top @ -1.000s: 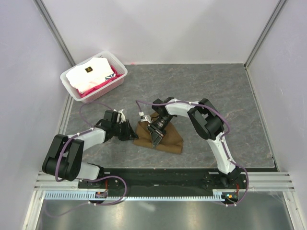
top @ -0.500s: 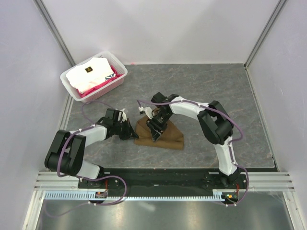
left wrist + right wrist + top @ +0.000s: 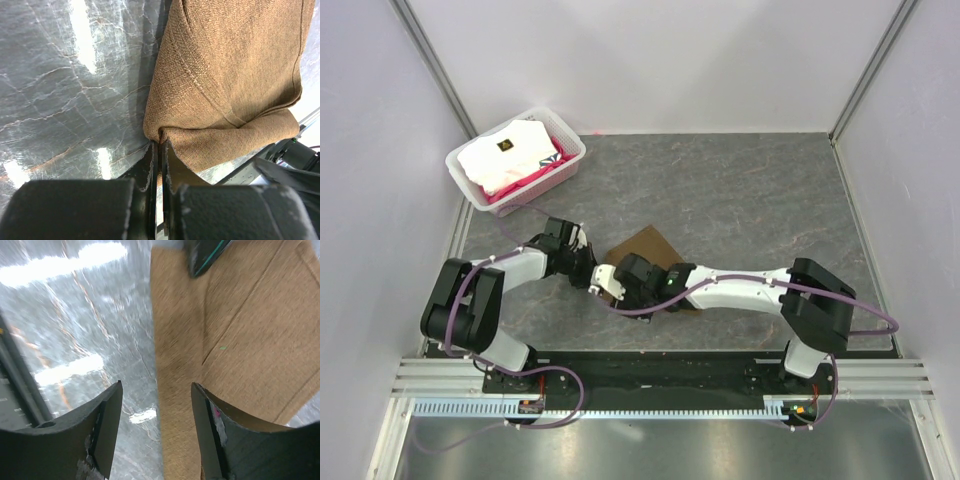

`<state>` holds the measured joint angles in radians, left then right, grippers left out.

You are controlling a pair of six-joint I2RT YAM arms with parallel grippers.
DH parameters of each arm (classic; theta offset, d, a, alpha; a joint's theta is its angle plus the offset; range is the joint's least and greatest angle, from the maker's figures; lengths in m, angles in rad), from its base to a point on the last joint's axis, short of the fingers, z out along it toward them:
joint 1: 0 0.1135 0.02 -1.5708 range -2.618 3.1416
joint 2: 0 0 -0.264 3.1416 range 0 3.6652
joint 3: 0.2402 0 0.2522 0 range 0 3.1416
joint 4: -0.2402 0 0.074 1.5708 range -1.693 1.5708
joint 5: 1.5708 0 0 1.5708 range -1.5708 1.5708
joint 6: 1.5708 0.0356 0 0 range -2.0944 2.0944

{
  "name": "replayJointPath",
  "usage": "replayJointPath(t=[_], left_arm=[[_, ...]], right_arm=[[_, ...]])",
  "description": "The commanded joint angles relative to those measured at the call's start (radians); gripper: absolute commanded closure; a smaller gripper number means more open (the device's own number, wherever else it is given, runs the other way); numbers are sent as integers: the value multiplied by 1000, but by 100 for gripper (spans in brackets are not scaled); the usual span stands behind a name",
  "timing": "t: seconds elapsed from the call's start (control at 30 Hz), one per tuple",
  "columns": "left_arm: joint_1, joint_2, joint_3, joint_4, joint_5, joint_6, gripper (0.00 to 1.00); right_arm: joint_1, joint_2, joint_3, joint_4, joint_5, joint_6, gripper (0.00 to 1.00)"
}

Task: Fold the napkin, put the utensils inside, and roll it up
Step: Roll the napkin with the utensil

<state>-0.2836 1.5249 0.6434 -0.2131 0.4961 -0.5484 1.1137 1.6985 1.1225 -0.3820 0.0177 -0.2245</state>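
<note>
The brown napkin (image 3: 647, 250) lies on the grey table between the two arms, partly folded with creases. My left gripper (image 3: 591, 277) is shut on the napkin's left corner (image 3: 161, 136), and the cloth (image 3: 230, 75) spreads away from its tips. My right gripper (image 3: 612, 284) hangs low over the napkin's front edge. It (image 3: 156, 395) stands open, one finger over bare table and the other over cloth, holding nothing. The left gripper's dark tip (image 3: 202, 255) shows at the top of the right wrist view. The utensils are out of view.
A white basket (image 3: 567, 132) with white and pink folded cloths (image 3: 505, 160) stands at the back left. Pale walls close in the table on three sides. The right arm (image 3: 750, 292) stretches low along the front edge.
The right arm swung toward the front with its gripper still over the napkin, and its jaws opened wider. The left jaws closed on the corner. The napkin has hardly moved.
</note>
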Motion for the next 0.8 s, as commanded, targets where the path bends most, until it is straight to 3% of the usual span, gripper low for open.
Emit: replayJointPath(t=[0.0,0.5,0.7,0.77], left_arm=[[-2,20,38,-49,-33,47,98],[0,29,52,-55,-19,56,98],[-2,18,55,-39,2,68,98],[-2,8,55,-29,18,71,90]], right_arm=[[46,-10,-65,117,254,-29,34],[58,119,-53,132,252,-59,39],[-12,176,-3,54,142,-50,63],[-35,196,46,-41,-14,-46,69]])
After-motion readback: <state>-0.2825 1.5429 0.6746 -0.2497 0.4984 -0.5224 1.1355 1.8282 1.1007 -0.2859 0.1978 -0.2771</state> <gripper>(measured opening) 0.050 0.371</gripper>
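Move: The napkin's rolled near edge, where the right fingers will close, lies about 3 cm ahead of the right hand, 1 cm to its right and 5 cm below. The napkin's far corner is roughly 19 cm ahead of that hand and 2 cm left, also low. The left hand already pinches the roll's left end near the table; the right hand's spot on the roll is some 8 cm to its right and 3 cm back, about level. The napkin's rolled near edge is taken between the right fingers: the right hand sinks about 4 cm and eases a little over 2 cm forward onto the roll, its wrist tilting roughly 10 degrees, then closes the open fingers about halfway so they straddle and pinch the cloth. The left hand stays put, keeping its shut grip on the roll's left end. ##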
